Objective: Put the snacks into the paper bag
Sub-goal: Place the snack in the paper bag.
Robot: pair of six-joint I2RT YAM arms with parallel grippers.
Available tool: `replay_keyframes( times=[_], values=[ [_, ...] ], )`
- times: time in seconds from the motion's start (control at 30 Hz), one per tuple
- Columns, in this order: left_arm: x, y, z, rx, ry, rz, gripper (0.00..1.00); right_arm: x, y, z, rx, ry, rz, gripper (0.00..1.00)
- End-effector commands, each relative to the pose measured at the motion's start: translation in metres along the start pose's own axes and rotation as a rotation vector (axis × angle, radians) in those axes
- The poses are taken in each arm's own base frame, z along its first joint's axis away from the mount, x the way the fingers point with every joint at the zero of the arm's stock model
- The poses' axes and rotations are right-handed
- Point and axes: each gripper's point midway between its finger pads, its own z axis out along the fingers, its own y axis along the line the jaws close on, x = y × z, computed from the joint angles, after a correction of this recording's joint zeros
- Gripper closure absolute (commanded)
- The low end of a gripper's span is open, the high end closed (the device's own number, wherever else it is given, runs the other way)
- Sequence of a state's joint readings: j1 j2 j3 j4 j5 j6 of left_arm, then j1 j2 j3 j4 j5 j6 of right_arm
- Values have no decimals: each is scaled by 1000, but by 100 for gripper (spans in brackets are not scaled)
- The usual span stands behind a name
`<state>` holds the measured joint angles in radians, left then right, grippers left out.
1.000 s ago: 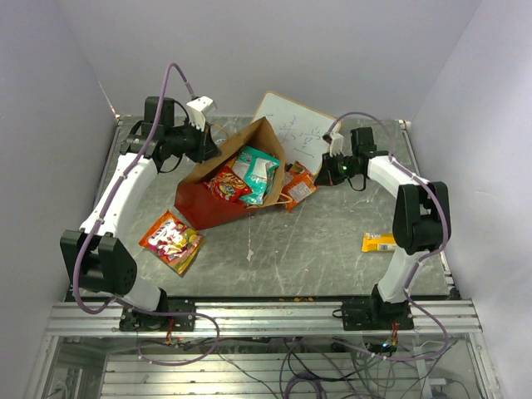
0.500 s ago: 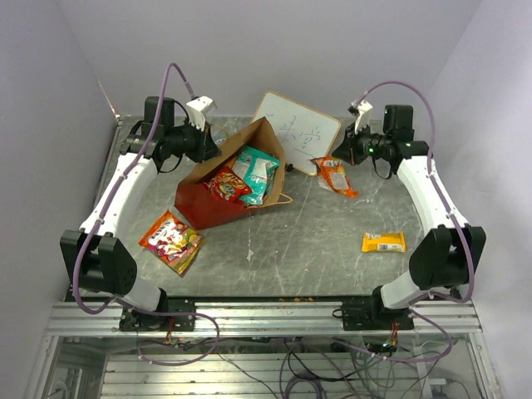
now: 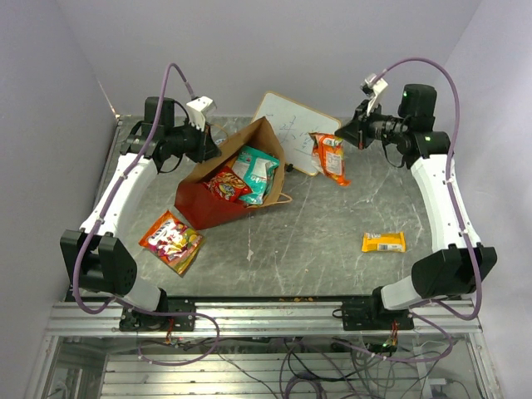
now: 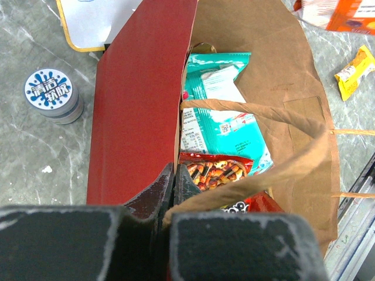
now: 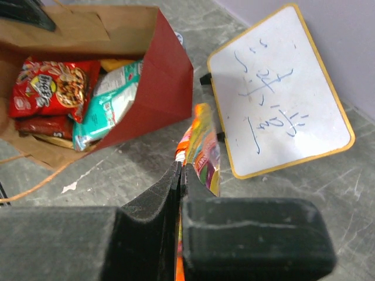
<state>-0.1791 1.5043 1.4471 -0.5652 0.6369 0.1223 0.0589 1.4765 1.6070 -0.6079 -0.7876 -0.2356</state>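
Note:
The paper bag [image 3: 202, 204] lies tilted with its mouth open toward the right, red outside and brown inside. My left gripper [image 3: 211, 151] is shut on its upper rim, and the left wrist view shows the jaws pinching the red wall [image 4: 140, 117]. Inside lie a teal packet [image 3: 256, 170] and a red packet [image 3: 226, 184]. My right gripper [image 3: 346, 136] is shut on an orange packet [image 3: 330, 158] that hangs above the table, right of the bag. In the right wrist view this packet [image 5: 204, 153] dangles from the closed jaws beside the bag's mouth [image 5: 158, 99].
A red and orange packet [image 3: 172, 239] lies on the table in front of the bag at the left. A small yellow bar [image 3: 383, 242] lies at the right. A white writing board [image 3: 293, 126] leans behind the bag. A round tin [image 4: 54, 95] stands beside the bag.
My right arm has lifted the orange packet off the table by the bag's mouth and swung up and back to the right. The left arm and the bag have stayed still.

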Motion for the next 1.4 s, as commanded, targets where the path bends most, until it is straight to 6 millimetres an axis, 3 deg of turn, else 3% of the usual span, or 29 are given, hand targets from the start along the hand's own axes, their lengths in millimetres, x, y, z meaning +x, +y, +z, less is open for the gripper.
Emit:
replay_keyframes(
  times=[0.0, 0.2, 0.37, 0.57, 0.67, 0.77, 1.17, 1.37],
  values=[
    [-5, -3, 2, 26, -28, 0, 93, -44, 19, -8, -57, -88, -37, 100],
    [-1, 0, 5, 15, -25, -7, 93, -72, 50, 6, -119, -113, -91, 100],
    [1, 1, 8, 14, -17, -11, 93, -97, 88, 30, -179, -126, -159, 100],
    [0, 3, 9, 3, -17, -17, 93, -113, 137, 68, -306, -121, -197, 100],
    [-2, 7, 7, -29, -19, -26, 93, -107, 164, 89, -372, -98, -213, 100],
    [-5, 10, 4, -60, -22, -32, 93, -93, 179, 108, -410, -59, -215, 100],
    [-11, 13, 3, -77, -20, -59, 93, -28, 201, 153, -496, 70, -229, 100],
    [-11, 10, 2, -69, -29, -48, 93, -15, 204, 174, -512, 115, -185, 100]
  ],
)
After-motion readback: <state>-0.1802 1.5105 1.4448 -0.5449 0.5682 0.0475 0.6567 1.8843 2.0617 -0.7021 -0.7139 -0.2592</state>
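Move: The orange snack pack already hangs from the right fingers. The paper bag's mouth is about 25 cm to the right hand's left, 4 cm back and 15 cm lower. In the bag, the teal pack lies some 22 cm left, level fore and aft, and the red pack about 30 cm left and 3 cm back, both roughly 23 cm down. The whiteboard stands 18 cm ahead, 10 cm left and 27 cm below. The mouth is some 9 cm right of the left hand, 4 cm back, 8 cm down. The orange snack pack, still pinched at its top end, is swept left by the right hand about 25 cm and drawn back some 6 cm, arching up over the bag's near rim before sinking about 10 cm towards the mouth. The wrist turns some 30 degrees counter-clockwise and the fingers stay shut; the left hand keeps its pinch on the bag's rim. ##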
